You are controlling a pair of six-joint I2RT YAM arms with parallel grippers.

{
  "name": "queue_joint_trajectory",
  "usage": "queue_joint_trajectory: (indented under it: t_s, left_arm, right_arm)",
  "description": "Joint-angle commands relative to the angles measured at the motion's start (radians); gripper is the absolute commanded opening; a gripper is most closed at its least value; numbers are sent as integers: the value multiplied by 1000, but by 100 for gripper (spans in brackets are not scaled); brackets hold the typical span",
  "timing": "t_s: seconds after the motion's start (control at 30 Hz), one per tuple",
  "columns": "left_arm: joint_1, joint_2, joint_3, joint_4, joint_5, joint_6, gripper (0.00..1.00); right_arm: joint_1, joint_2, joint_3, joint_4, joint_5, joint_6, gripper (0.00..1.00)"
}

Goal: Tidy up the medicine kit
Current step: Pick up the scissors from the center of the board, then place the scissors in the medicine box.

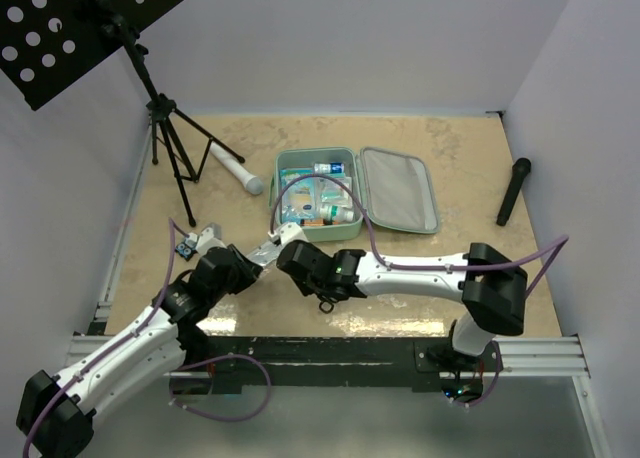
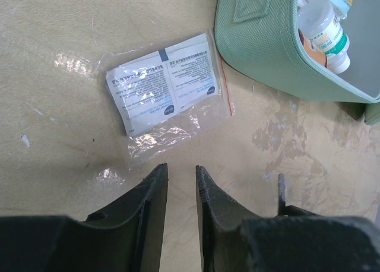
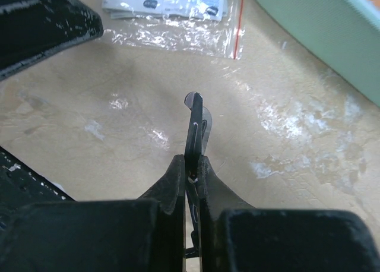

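The mint-green medicine kit (image 1: 292, 164) lies open at the table's middle with bottles and packets in its tray, its lid (image 1: 398, 188) flat to the right. Its green wall shows in the left wrist view (image 2: 261, 52) and the right wrist view (image 3: 332, 34). A clear zip bag of white packets (image 2: 166, 85) lies on the table just left of the kit (image 1: 268, 250). My left gripper (image 2: 181, 170) hangs just short of the bag, jaws a little apart and empty. My right gripper (image 3: 191, 160) is shut on a thin black tool (image 3: 195, 120), close beside the left gripper (image 1: 255, 263).
A black tripod stand (image 1: 165, 128) rises at the back left. Beside it lies a white-and-grey cylinder (image 1: 235, 168). A black stick-shaped object (image 1: 514, 190) rests at the right. A small gadget (image 1: 187, 246) sits left of my left arm.
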Motion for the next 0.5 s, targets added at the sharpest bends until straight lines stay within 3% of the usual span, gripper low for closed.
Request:
queue_joint_trajectory:
  t_s: [0.0, 0.23, 0.47]
  left_arm:
    - [-1, 6, 23, 39, -5, 23, 30]
    - [-1, 7, 37, 45, -14, 34, 30]
    - [-1, 10, 58, 36, -22, 57, 30]
  right_arm:
    - [-47, -63, 89, -53, 65, -13, 0]
    - [-205, -95, 232, -73, 66, -84, 0]
    - [-375, -8, 413, -60, 60, -113, 0]
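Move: Straight out over the board, the open green medicine box has its middle about 23 cm ahead of the right hand, 3 cm to its right and 4 cm lower. The white packet lies some 10 cm ahead, 9 cm left and 7 cm below; the box's flat lid is about 25 cm ahead and 22 cm right. From the left hand the box is roughly 20 cm ahead and 13 cm right, slightly lower. Carrying the scissors, already off the board and still pinched between shut fingers, the right hand gathers speed forward and up, about 14 cm out and 13 cm higher, drifting slightly right, from beside the packet to above the medicine box's near side. On the way the wrist turns about 15 degrees clockwise and the fingers tip up some 10 degrees. ##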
